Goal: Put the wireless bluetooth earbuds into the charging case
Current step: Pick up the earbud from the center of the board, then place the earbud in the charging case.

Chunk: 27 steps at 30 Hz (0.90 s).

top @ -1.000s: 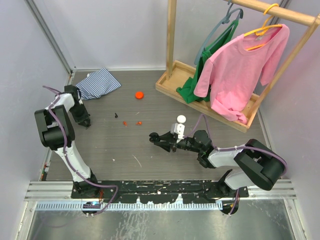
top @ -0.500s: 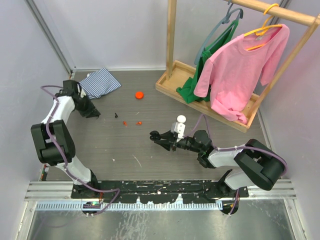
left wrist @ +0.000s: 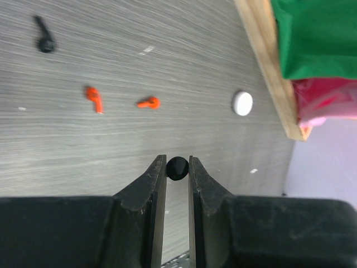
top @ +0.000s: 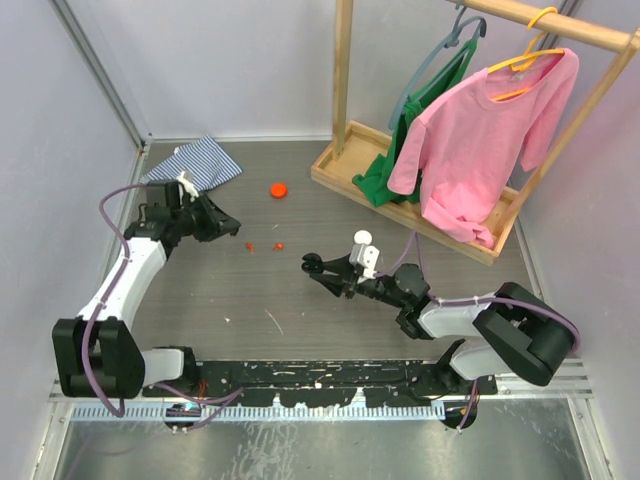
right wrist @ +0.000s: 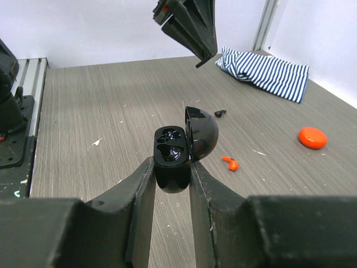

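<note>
The black charging case (right wrist: 173, 159) stands lid-open between the fingers of my right gripper (right wrist: 172, 164), which is shut on it; both sockets look empty. In the top view the case (top: 313, 265) hangs mid-table. My left gripper (left wrist: 178, 162) is shut on a small round black earbud (left wrist: 178, 168) at its fingertips, above the table to the case's left (top: 232, 226). Another black earbud (left wrist: 43, 40) and two orange earbuds (left wrist: 93, 99) (left wrist: 149, 103) lie loose on the table between the arms.
A striped cloth (top: 195, 165) lies at the back left. An orange puck (top: 279, 188) and a white puck (top: 362, 237) rest on the table. A wooden clothes rack (top: 345, 175) with green and pink shirts (top: 470, 140) fills the back right.
The left arm has swung from the left wall toward the middle, its gripper now beside the loose earbuds. The right gripper with the case has shifted slightly.
</note>
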Each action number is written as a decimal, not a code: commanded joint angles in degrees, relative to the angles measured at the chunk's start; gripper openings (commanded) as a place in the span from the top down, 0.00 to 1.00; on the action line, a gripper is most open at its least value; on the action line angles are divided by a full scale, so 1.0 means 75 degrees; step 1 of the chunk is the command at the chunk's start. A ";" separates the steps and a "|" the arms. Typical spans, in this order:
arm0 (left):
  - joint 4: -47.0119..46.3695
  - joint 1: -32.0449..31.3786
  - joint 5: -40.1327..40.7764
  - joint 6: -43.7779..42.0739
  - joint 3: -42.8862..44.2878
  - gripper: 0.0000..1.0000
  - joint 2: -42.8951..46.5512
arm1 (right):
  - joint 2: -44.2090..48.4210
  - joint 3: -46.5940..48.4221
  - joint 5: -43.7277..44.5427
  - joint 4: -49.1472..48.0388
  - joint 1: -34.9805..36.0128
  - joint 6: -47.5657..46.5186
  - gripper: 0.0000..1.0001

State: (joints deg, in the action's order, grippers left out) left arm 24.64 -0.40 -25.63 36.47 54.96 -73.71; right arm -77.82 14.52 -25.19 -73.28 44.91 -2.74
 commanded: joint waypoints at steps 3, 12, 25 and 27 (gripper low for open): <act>-0.1894 -0.0546 -0.0645 0.1070 -0.0526 0.92 0.1289 | 0.0369 0.0230 0.0393 -0.0654 0.0037 -0.0014 0.86; -0.3503 -0.1330 -0.0714 0.2389 -0.1442 0.93 0.2179 | 0.0374 0.0480 0.0819 -0.0634 0.0067 -0.0020 0.86; -0.5112 -0.2177 -0.0576 0.3843 -0.2197 0.94 0.2850 | -0.0046 0.0726 0.0887 -0.1343 0.0071 0.0159 0.86; -0.5240 -0.2263 -0.0625 0.3935 -0.2250 0.94 0.2967 | -0.0154 0.0687 0.0895 -0.1595 0.0071 0.0223 0.86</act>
State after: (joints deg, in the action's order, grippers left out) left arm -7.16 -16.29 -28.91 62.67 38.39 -53.87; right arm -77.95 17.89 -19.07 -77.52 45.19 -1.91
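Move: The left hand already pinches one earbud; the open charging case in the right fingers lies roughly 16 cm to its right, 10 cm back and nearly level. On the table about 16 cm below the left hand, the other earbud is some 7 cm ahead and 4 cm left. The left orange piece is 3 cm ahead, the right one equally far ahead and 7 cm right. From the right hand, the held earbud is about 10 cm ahead and 16 cm left. Rightward and upward by about 10 cm each, drawing back some 6 cm as well, the left hand carries the pinched earbud towards the charging case, its fingers swinging up nearer level and round to the right by some 30 degrees. The right hand keeps its grip on the open case, lifting it and easing slightly forward. ##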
